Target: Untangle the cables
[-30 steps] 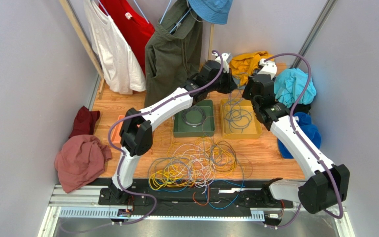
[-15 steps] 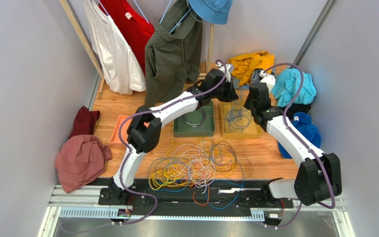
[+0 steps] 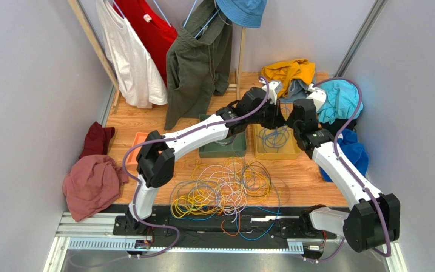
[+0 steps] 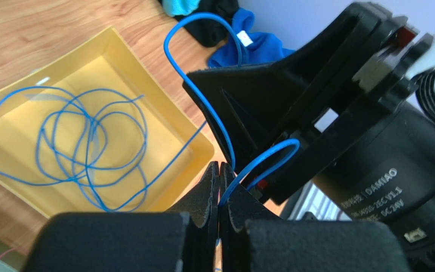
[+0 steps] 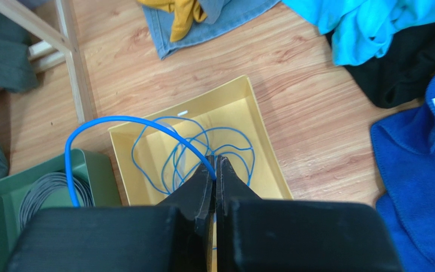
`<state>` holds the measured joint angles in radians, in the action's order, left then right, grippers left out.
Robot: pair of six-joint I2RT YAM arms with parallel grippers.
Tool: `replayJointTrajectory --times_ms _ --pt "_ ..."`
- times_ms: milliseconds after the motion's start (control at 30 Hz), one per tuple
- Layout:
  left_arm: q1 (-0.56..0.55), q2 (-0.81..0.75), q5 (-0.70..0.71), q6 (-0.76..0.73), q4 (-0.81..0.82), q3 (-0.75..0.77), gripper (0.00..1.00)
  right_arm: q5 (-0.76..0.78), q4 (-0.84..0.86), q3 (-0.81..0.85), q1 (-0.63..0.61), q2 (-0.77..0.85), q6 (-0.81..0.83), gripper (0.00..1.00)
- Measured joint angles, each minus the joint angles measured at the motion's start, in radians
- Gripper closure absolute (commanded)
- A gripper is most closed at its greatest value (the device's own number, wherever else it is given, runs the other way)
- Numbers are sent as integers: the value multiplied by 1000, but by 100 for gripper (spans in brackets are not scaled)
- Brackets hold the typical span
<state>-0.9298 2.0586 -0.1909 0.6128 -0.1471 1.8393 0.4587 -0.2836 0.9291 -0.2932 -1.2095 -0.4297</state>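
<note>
A tangle of thin yellow, white, orange and blue cables lies on the wooden floor near the arm bases. A blue cable coils in the yellow tray, also seen in the left wrist view as the blue cable in the yellow tray. My left gripper is shut on one strand of it. My right gripper is shut on another strand that arches left. Both grippers meet above the yellow tray, left gripper facing right gripper.
A green tray holds a grey coiled cable. An orange tray sits left. Clothes lie around: cyan, blue, yellow, pink. Garments hang on a wooden rack.
Both arms have swung right and lower over the yellow tray, bringing the two grippers closer together. Both stay shut.
</note>
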Motion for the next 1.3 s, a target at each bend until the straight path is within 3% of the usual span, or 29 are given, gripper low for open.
replayJointTrajectory --times_ms 233,567,600,633,700,733,767,800,967,1000,1300 --pt "-1 -3 2 2 -5 0 100 13 -2 -1 4 3 -6 100" --pt "71 151 -19 13 -36 120 100 10 24 19 17 -211 -8 100" --pt "78 175 -20 13 -49 147 100 10 23 27 20 -237 -8 96" --pt "85 208 -21 13 -74 186 100 9 22 36 23 -257 -8 81" --pt "101 279 -20 13 -120 275 91 0 11 69 28 -310 -13 65" --pt "107 304 -20 14 -137 302 86 -2 9 79 28 -324 -22 52" --pt "113 329 -19 16 -156 330 80 -6 5 90 28 -337 -24 47" --pt "117 346 -19 18 -173 343 70 -11 -1 97 28 -342 -30 43" --pt "126 368 1 21 -266 341 46 -11 -43 106 28 -332 -47 36" --pt "124 367 10 19 -278 341 16 -10 -53 106 28 -327 -50 36" --pt "96 294 138 -21 -357 283 14 -25 -97 90 28 -140 -86 37"
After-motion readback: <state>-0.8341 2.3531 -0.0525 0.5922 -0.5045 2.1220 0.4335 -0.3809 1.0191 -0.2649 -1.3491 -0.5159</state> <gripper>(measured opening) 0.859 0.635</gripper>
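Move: Both hands are shut on the blue cable. The middle of the yellow box that takes it lies about 8 cm ahead of the left hand and 20 cm below. From the right hand it is roughly 4 cm ahead, 1 cm left and 16 cm below. The green box sits some 21 cm to the right hand's left, 4 cm ahead; the blue towel is 24 cm to its right, 3 cm back; the cable tangle is 21 cm left, 14 cm back. Both hands lower the blue cable into the yellow box, the left going down some 13 cm and forward about 9 as its wrist rolls left side up, the right sinking about 8 cm and a little forward while its fingers tip downward. Low over the box both open wide and let go, the right slightly sooner; then the right rises 5 to 6 cm, easing back and levelling partly, and the left slides a few centimetres left towards the green box. ##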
